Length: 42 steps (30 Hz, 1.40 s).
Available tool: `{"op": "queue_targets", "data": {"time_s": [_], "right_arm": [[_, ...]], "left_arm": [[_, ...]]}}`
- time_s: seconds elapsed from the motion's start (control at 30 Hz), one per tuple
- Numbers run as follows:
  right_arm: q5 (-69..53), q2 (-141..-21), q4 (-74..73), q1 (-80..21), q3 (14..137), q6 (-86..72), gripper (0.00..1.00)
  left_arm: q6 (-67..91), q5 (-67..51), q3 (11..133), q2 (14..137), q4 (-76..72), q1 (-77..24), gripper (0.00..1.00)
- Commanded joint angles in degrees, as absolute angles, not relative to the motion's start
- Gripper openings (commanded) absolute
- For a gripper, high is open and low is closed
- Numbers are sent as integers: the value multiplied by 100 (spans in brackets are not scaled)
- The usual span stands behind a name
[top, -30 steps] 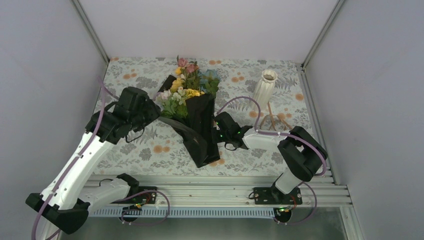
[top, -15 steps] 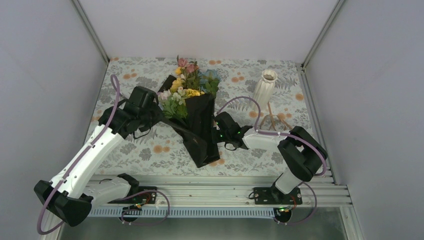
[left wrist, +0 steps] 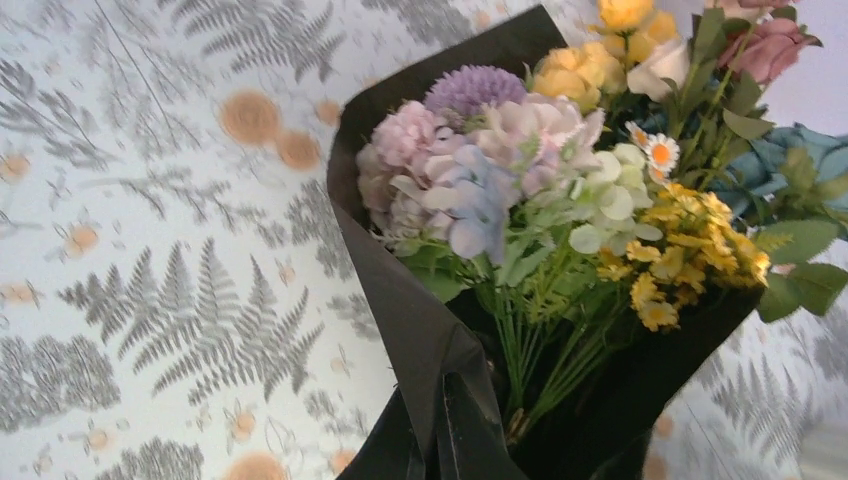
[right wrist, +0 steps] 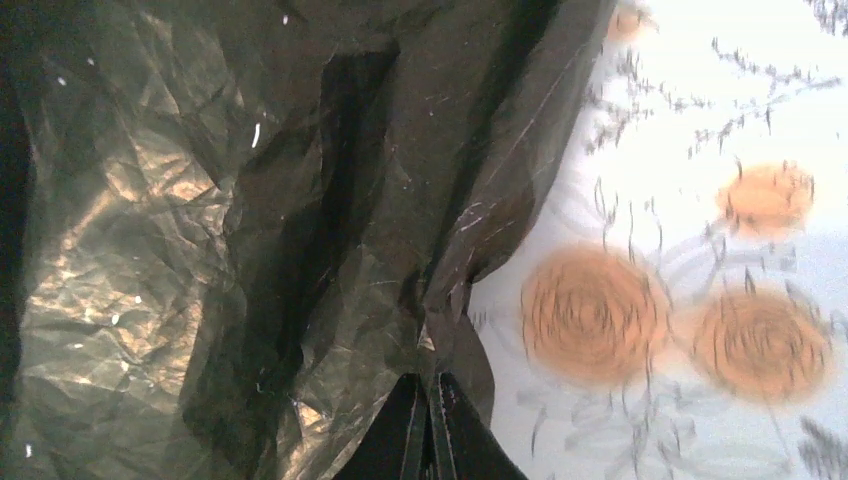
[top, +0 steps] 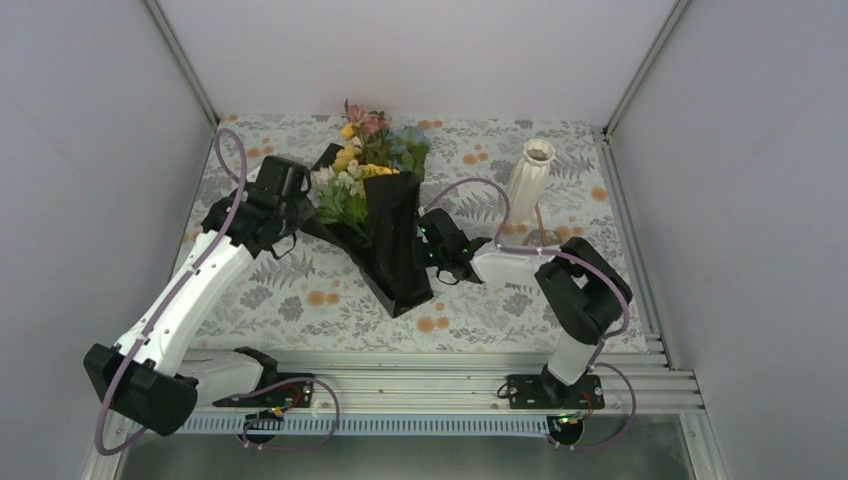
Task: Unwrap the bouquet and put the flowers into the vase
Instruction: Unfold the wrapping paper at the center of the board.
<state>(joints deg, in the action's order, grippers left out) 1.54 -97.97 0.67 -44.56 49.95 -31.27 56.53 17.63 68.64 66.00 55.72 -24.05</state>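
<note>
The bouquet (top: 385,235) lies mid-table, its black sheet (left wrist: 410,310) still folded round the green stems. The flowers (top: 368,150) fan out toward the far wall; in the left wrist view the flowers (left wrist: 560,170) show lilac, pink, yellow and white blooms. My left gripper (top: 305,222) (left wrist: 444,400) is shut on the sheet's left edge. My right gripper (top: 422,247) (right wrist: 428,385) is shut on the crinkled right edge of the sheet (right wrist: 250,200). The white ribbed vase (top: 529,176) stands upright at the back right, apart from both grippers.
A floral-print tablecloth (top: 300,290) covers the table. A thin brown wire-like thing (top: 545,232) lies just in front of the vase. White walls close in left, right and behind. An aluminium rail (top: 420,372) runs along the near edge.
My left arm swung in to the bouquet and its gripper shut on the sheet's left edge. The bouquet, held from both sides, shifted toward the far left. The right gripper stayed shut.
</note>
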Motion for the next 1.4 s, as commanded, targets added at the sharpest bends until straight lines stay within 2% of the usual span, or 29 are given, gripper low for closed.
{"op": "queue_targets", "data": {"time_s": [0.0, 0.2, 0.37, 0.57, 0.63, 0.8, 0.9, 1.13, 1.23, 1.37], "right_arm": [[384, -10270, 481, -4275, 5595, -3103, 4], [273, -10927, 516, -4246, 6308, -3188, 4], [274, -11057, 415, -4241, 6438, -3188, 5], [389, -10774, 284, -4235, 6250, -3064, 16], [425, -10645, 223, -4237, 6183, -3002, 22], [513, -10144, -3, -4245, 5913, -2805, 34], [565, -9756, -117, -4245, 5683, -2726, 40], [423, -9053, -174, -4260, 5329, -2694, 43], [312, -8984, -175, -4295, 5286, -2650, 42], [161, -8957, -184, -4362, 5269, -2611, 42]], "left_arm": [[5033, 2028, 7107, 6857, 5059, -1907, 2], [4568, 1980, 7188, 7361, 4836, -1111, 2], [4465, 2041, 7100, 7558, 4869, -883, 3], [4436, 2174, 6964, 7428, 5001, -870, 3], [4431, 2196, 7002, 7389, 5090, -870, 13], [4257, 2220, 7177, 7239, 5285, -875, 54], [4237, 2340, 7326, 7101, 5422, -870, 67], [3430, 1970, 7636, 6838, 5271, -870, 85], [2800, 1178, 7625, 6752, 4965, -870, 90], [2300, -63, 7098, 6439, 4200, -870, 92]]}}
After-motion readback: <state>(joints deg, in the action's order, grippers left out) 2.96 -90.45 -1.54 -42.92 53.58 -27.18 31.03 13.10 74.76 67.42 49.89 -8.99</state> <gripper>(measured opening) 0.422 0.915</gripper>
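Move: My left hand already pinches the raised left flap of the wrapping paper; the bare board for it lies about 8 cm left, 3 ahead and 22 below. The flowers are roughly 21 cm ahead of this hand, 9 to its right and 16 lower. My right hand holds the paper's right edge low down, with the flowers some 20 cm ahead and 12 to its left, the wrap's stem end 8 back and 4 left, the vase about 10 ahead and 24 right. Both hands keep their pinch and pull the wrap together: my left carries its flap about 8 cm left and 5 forward, sinking slightly, while my right drags its edge some 6 cm forward and 3 left. Then both open, the left wide, the right partway, and let go; the left rises and swings back right a little, the right backs off rightward and lifts about 7 cm. ##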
